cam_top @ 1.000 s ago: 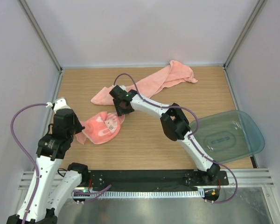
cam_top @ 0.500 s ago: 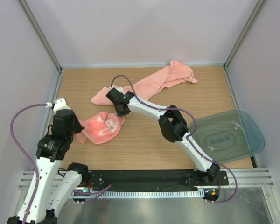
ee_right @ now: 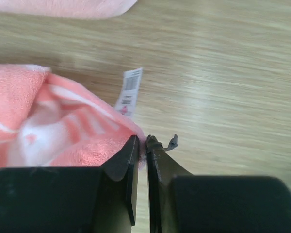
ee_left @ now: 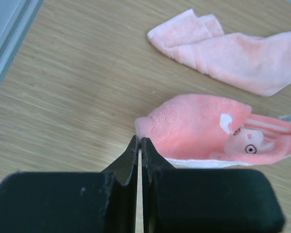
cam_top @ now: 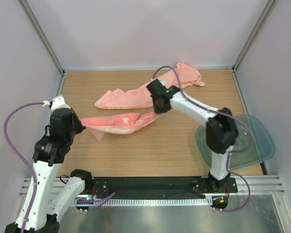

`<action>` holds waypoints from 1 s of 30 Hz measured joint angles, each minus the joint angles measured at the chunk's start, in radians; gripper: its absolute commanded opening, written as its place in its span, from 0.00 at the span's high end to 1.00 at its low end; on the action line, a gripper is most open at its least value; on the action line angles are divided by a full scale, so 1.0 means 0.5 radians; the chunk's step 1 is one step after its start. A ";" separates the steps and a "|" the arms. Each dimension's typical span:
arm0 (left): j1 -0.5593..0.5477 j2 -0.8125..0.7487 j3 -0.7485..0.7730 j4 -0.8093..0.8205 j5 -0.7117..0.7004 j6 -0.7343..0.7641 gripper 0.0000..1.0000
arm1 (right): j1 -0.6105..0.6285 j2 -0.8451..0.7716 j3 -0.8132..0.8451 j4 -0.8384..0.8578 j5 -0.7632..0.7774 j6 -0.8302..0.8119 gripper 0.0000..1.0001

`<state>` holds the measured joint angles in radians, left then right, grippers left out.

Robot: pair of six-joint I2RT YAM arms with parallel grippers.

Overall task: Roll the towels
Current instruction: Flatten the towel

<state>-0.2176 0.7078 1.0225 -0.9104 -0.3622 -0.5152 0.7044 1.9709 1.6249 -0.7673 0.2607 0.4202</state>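
Note:
The smaller salmon-pink towel (cam_top: 119, 122), printed with a whitish figure and pale stripes, hangs stretched in a band between my two grippers above the wooden table. My left gripper (cam_top: 81, 127) is shut on its left corner; in the left wrist view the fingertips (ee_left: 139, 140) pinch the edge of this small towel (ee_left: 199, 126). My right gripper (cam_top: 157, 110) is shut on the opposite corner (ee_right: 141, 140), beside the white care label (ee_right: 129, 92). The long plain towel (cam_top: 150, 92) lies crumpled diagonally behind, from mid-table to the back right corner.
A translucent teal-grey tray (cam_top: 242, 141) sits at the right edge of the table, partly under the right arm's elbow. White walls and metal posts close in the table at the back and sides. The black base rail runs along the near edge.
The right gripper closed on the bunched small towel's end and swung right, pulling the towel out into a long band. The left gripper kept its grip and shifted slightly back.

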 measured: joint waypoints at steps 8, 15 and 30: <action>0.000 0.187 0.278 -0.002 0.130 -0.040 1.00 | -0.176 -0.955 -0.374 -0.088 -0.165 -0.042 0.99; 0.000 0.491 0.353 0.039 0.304 -0.093 1.00 | -0.298 -0.900 -0.283 -0.240 -0.359 -0.070 0.99; 0.000 1.089 1.081 0.163 0.503 0.069 1.00 | -0.589 -0.587 0.459 -0.472 -0.304 -0.156 0.99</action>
<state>-0.2176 1.2522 1.5631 -0.8291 -0.1108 -0.4805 0.4099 1.6775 1.8542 -1.0031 0.1089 0.3424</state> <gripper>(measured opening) 0.008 0.154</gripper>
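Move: The lying towel, spread beyond the held one, has its middle about 32 cm ahead, 28 cm right and 23 cm below the left hand; from the right hand it is some 17 cm ahead, 4 cm left and 8 cm below. The held towel sags between the grippers, its middle about 9 cm ahead, 12 cm right and 16 cm below the left hand. The green bin stands about 12 cm back, 39 cm right and 5 cm lower than the right hand. The towel, still pinched at a corner by each gripper, is lifted and swung out. The right hand rises about 12 cm, going right and back, then sweeps forward and on up. The left rises slightly and dips while going right, then drives forward towards the lying towel, about 12 cm in all, climbing and turning slightly clockwise; both ease back a little at the end. ##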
